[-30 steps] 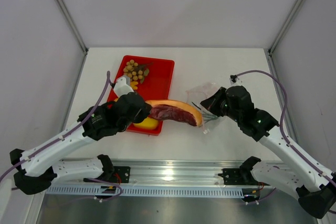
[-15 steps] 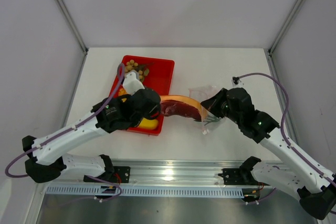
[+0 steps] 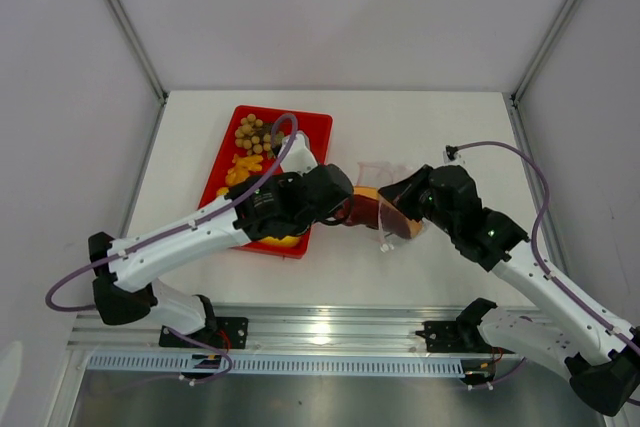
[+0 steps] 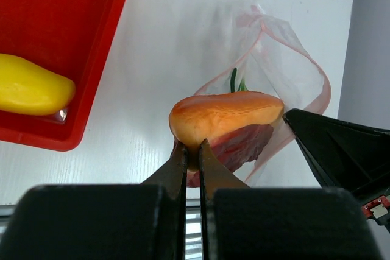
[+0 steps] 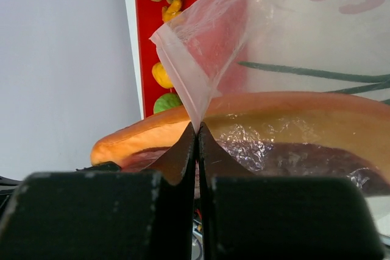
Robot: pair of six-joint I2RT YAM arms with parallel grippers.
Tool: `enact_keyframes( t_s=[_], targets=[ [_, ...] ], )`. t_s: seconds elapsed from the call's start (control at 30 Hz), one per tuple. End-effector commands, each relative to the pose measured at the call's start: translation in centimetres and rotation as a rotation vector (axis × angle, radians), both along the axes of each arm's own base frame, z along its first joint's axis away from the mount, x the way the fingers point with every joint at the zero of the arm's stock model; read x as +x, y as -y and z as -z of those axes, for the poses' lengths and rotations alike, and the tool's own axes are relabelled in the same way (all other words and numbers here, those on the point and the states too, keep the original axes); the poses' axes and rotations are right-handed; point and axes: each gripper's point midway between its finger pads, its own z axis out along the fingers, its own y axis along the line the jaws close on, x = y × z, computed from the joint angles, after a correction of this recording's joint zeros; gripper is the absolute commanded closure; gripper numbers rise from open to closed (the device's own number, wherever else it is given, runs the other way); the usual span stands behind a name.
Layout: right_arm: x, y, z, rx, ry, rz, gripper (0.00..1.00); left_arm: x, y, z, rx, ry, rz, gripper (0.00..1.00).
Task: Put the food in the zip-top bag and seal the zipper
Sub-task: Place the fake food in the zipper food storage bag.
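Observation:
My left gripper (image 4: 192, 150) is shut on the near end of the meat slice (image 4: 225, 114), reddish with an orange rind. The slice's far end lies in the mouth of the clear zip-top bag (image 4: 286, 71), whose pinkish zipper (image 4: 304, 59) arcs round it. My right gripper (image 5: 196, 127) is shut on the bag's mouth edge and holds it up. Green stems are printed on the bag (image 5: 292, 41). From above, both grippers meet at the slice (image 3: 372, 209). Mango (image 4: 33, 92), longan cluster (image 3: 252, 132), orange bits (image 3: 245, 165), lime (image 5: 167, 101) and orange fruit (image 5: 161, 74) remain in the tray.
The red tray (image 3: 310, 137) sits left of the bag on the white table, with my left arm lying across its near right corner. Grey walls and metal posts close in the table at the back and sides.
My left arm carried the meat slice to the right, from the tray's edge into the bag's mouth. The right gripper kept hold of the bag edge and hardly moved.

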Motion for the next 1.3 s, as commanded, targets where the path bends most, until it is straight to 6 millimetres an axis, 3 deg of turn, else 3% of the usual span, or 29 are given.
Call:
enact_keyframes(
  t_s=[0.0,0.13,0.33,0.37,0.53,0.67,0.7,0.73,0.8,0.83,0.93,1.0,1.1,1.27],
  targets=[
    [0.9,-0.3,-1.6,0.048,0.044,0.03,1.0,0.0,2.7,-1.1,-0.022,0.011,0.089,0.99],
    [0.8,-0.6,-1.7,0.045,0.051,0.012,1.0,-0.6,5.5,0.0,-0.006,-0.019,0.221,0.99],
    [0.3,-0.4,-2.0,0.027,0.071,-0.015,1.0,-0.4,7.9,0.6,0.031,-0.006,0.334,1.0],
    [0.2,-0.6,-2.1,0.027,0.072,-0.027,1.0,-0.5,8.8,-0.2,0.014,-0.001,0.371,1.0],
    [-0.1,-0.9,-2.2,0.018,0.078,-0.065,1.0,-0.7,11.9,0.4,0.031,-0.003,0.545,0.99],
    [-0.4,0.1,-2.3,-0.017,0.091,-0.058,1.0,-0.9,12.4,0.7,-0.01,-0.014,0.644,0.99],
    [-0.6,0.6,-2.7,-0.019,0.105,-0.053,1.0,-1.1,12.1,1.5,-0.001,-0.021,0.654,0.99],
    [-0.7,1.2,-2.3,-0.035,0.097,-0.043,1.0,-1.3,11.8,2.4,-0.001,-0.033,0.671,0.89],
    [-0.8,2.3,-2.4,-0.045,0.111,-0.029,1.0,-1.2,11.6,1.9,-0.044,-0.001,0.686,0.74],
    [-1.0,2.4,-2.3,-0.047,0.106,-0.039,1.0,-1.6,11.7,2.3,-0.06,-0.014,0.714,0.59],
    [-1.4,3.4,-2.3,-0.06,0.111,-0.043,1.0,-1.3,10.8,2.0,-0.042,0.013,0.704,0.33],
    [-1.7,3.8,-2.2,-0.089,0.122,-0.057,1.0,-1.2,9.8,1.2,-0.025,0.042,0.696,0.22],
    [-2.4,4.3,-2.6,-0.11,0.142,-0.083,1.0,-1.1,8.6,0.1,-0.012,0.084,0.675,0.17],
    [-3.2,4.6,-2.8,-0.174,0.18,-0.14,1.0,-1.1,4.4,-2.2,-0.009,0.178,0.596,0.13]
  ],
)
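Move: At the left hand's fingertips the hot dog is already held by its near end, its middle some 8 cm to the right and 4 cm lower. The bag mouth, which already takes in its leading end, is about 7 cm to the right, straight across and 5 cm lower. The yellow fruit in the tray lies roughly 17 cm left, 7 cm back and 20 cm below. From the right hand, which pinches the rim, the mouth's middle is about 4 cm back, 1 cm left and 5 cm below. Feeding the hot dog into the bag, the left hand travels about 10 cm right and sinks some 6 cm while swinging nearly 40 degrees clockwise; its fingers open wide at the far end, and it backs out up and left. The right hand keeps its pinch on the rim, holding nearly still, then drawing the bag about 5 cm right and somewhat back as the left lets go. ##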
